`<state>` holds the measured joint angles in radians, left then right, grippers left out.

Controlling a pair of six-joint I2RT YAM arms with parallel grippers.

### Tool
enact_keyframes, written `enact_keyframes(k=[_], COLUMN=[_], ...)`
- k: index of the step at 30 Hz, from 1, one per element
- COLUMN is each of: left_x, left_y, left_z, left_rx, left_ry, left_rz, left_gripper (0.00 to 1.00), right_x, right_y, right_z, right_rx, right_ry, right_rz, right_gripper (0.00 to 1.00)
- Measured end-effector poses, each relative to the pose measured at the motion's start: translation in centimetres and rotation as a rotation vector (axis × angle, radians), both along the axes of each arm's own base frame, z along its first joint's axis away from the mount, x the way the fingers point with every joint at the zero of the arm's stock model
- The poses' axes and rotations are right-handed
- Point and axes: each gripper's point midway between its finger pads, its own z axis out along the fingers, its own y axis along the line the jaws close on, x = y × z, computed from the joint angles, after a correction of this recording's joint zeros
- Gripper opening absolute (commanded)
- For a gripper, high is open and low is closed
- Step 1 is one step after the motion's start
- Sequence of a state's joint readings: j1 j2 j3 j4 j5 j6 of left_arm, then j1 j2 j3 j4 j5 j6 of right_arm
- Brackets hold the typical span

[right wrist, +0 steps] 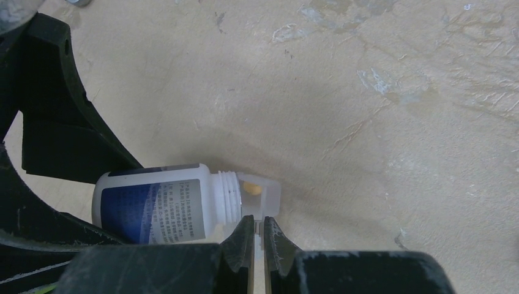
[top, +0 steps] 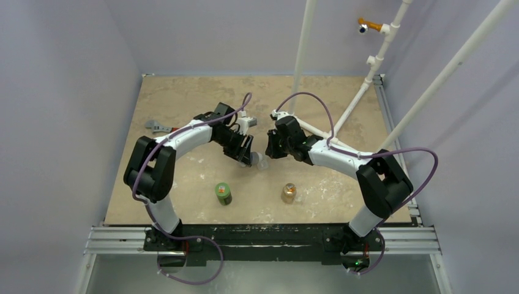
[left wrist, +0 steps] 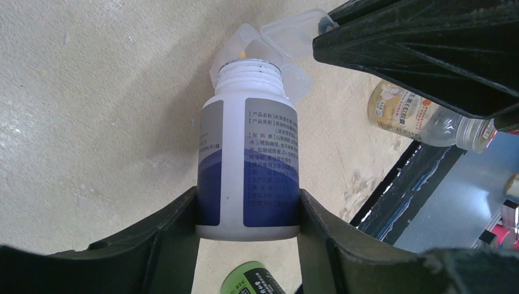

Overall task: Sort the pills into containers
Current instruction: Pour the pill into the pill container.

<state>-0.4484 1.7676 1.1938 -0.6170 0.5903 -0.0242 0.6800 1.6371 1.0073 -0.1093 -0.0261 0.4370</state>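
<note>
My left gripper (left wrist: 248, 208) is shut on a white bottle (left wrist: 251, 153) with a blue label, gripping it near its base. The bottle (right wrist: 159, 205) has no cap and lies tipped, its mouth right against the container (right wrist: 272, 193), a small clear plastic case held above the table. One pale yellowish pill (right wrist: 251, 187) shows inside the case just beyond the bottle's mouth. My right gripper (right wrist: 258, 229) is shut on a thin edge of the case (left wrist: 287, 37). In the top view both grippers, left (top: 245, 153) and right (top: 269, 150), meet over the case (top: 263, 164) at mid-table.
A green bottle (top: 223, 193) and a tan-orange bottle (top: 289, 193) stand near the front edge, between the arms. A small grey object (top: 158, 127) lies at the left. White pipes (top: 367, 79) rise at the back right.
</note>
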Motion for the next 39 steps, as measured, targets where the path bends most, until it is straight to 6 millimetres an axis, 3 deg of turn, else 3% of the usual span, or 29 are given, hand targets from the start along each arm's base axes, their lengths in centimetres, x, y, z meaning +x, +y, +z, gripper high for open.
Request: enact_keyframes(k=[17,28,39], left_x=[0.2,-0.8,-1.2], left_y=[-0.3,0.0,0.6], left_z=[0.2,0.5,0.6], left_rx=[-0.024,-0.073,-0.120], left_ry=[-0.010,-0.083,-0.197], left_rz=[-0.003,0.004,0.083], left_gripper=[0.00,0.00,0.00], right_x=[0.0,0.1,0.2], right_y=[-0.1,-0.4,-0.5], right_z=[-0.1,-0.8,-0.7], right_rx=[-0.002,-0.010,-0.004], right_ry=[0.002,0.022,0.030], right_rz=[-0.002,-0.016,-0.027], right_gripper=[0.00,0.00,0.52])
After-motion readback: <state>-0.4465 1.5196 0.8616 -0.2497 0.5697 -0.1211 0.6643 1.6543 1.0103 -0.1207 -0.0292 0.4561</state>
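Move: The left hand still holds the white-and-blue bottle with its mouth over the pill container, which lies about 3 cm ahead, 6 cm right and 3 cm below that hand. The right hand still pinches the container's lid edge; the container's middle is level fore and aft, some 2 cm to its left and 3 cm lower. The gold bottle stands roughly 12 cm back and 7 cm right of the right hand, the green one about 11 cm back and 8 cm left of the left hand. Tipping back and up after a near standstill, the left hand draws roughly 1 cm back and swings the held bottle's mouth up by some 15 degrees, clear of the pill container. Meanwhile the right hand eases down just under 1 cm with the container's lid edge, drifts slightly right, then spreads its shut fingers to a bit under half open and lets go. ##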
